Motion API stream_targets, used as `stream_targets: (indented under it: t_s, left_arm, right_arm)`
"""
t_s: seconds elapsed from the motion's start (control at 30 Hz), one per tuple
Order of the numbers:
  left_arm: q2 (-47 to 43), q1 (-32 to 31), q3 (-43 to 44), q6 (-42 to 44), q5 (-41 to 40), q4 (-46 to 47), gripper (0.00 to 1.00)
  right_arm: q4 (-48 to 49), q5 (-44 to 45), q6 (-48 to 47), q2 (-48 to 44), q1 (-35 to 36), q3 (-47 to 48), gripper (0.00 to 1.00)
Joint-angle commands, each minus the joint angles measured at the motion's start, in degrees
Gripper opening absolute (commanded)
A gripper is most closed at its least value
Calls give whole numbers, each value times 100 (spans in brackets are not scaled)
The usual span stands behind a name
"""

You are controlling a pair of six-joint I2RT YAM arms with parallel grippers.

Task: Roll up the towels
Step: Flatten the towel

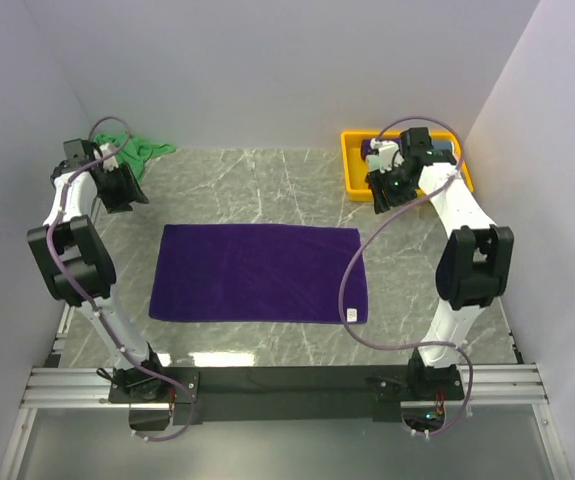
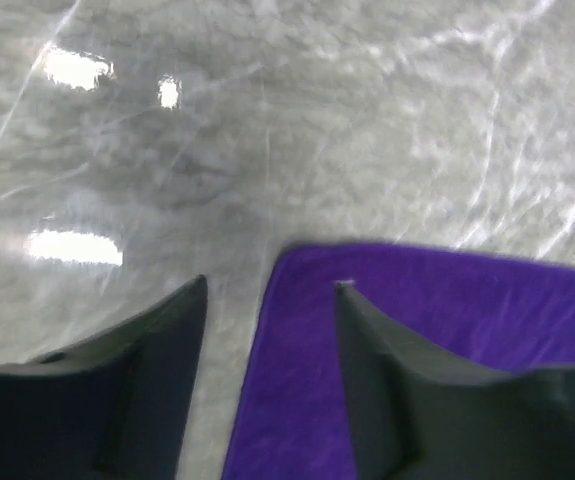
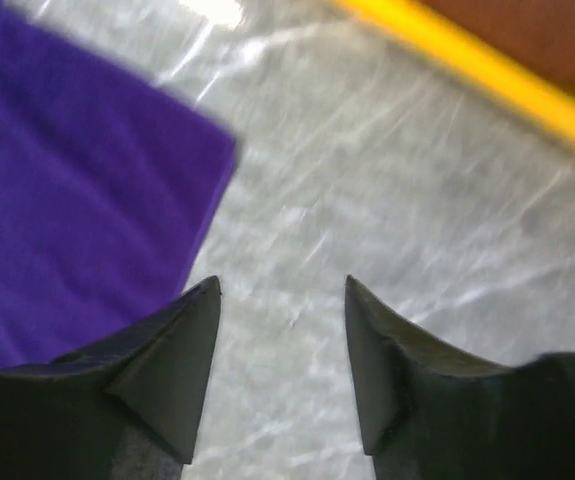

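A dark purple towel [image 1: 258, 272] lies spread flat in the middle of the marble table, with a small white tag [image 1: 352, 314] at its near right corner. A green towel [image 1: 148, 151] lies crumpled at the far left, partly behind my left arm. My left gripper [image 1: 130, 196] hangs open above the table beyond the purple towel's [image 2: 447, 330] far left corner, nothing between its fingers [image 2: 167, 380]. My right gripper [image 1: 378, 193] is open too, over bare marble past the purple towel's [image 3: 67, 210] far right corner, its fingers [image 3: 172, 370] empty.
A yellow plastic tray [image 1: 355, 168] stands at the far right of the table, its rim [image 3: 497, 70] showing in the right wrist view. White walls close in the table on the left, back and right. An aluminium rail [image 1: 277, 385] carries both arm bases at the near edge.
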Motion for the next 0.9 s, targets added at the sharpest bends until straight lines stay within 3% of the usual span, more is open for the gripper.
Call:
stream_targets:
  t_s: [0.0, 0.13, 0.23, 0.47, 0.6, 0.87]
  left_arm:
    - [-843, -37, -449, 828, 202, 9, 49]
    - [-1055, -177, -810, 2005, 650, -561, 31]
    - [-1205, -248, -1274, 2787, 941, -1282, 30]
    - [-1889, -274, -2558, 4202, 432, -2083, 34]
    - [-2452, -213, -3104, 4511, 309, -2426, 32]
    - [-2471, 16, -3482, 4468, 274, -2770, 31]
  right_arm:
    - [-743, -105, -228, -553, 189, -439, 56]
    - [-936, -184, -263, -808, 532, -1038, 43]
    - [-1200, -281, -386, -1018, 892, -1433, 39]
    - [-1201, 79, -598, -1520, 1858, -2576, 34]
    - [-1070, 158, -536, -1696, 2325, -3111, 28]
    - [-718, 360, -334, -1889, 2940, -3798, 25]
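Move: The purple towel lies flat below both hands. Its near left corner is about 29 cm back and 4 cm right of the left hand, 11 cm down; its far left corner is roughly 6 cm right and 2 cm ahead, and the green towel about 22 cm ahead, 4 cm left. From the right hand, the labelled near right corner is some 28 cm back, 4 cm left and 13 cm down, the far right corner about 4 cm ahead and 5 cm left, the tray's middle 20 cm ahead, 13 cm right. Back towards the robot, both empty hands sweep together some 25 cm from the towel's far corners to its near ones, drawing inward. The right sinks steadily, about 9 cm; the left rises slightly, then ends a little lower. Both wrists tip further down, the left turning clockwise and the right counter-clockwise, 30 to 40 degrees, while the fingers half close, shutting on nothing. ##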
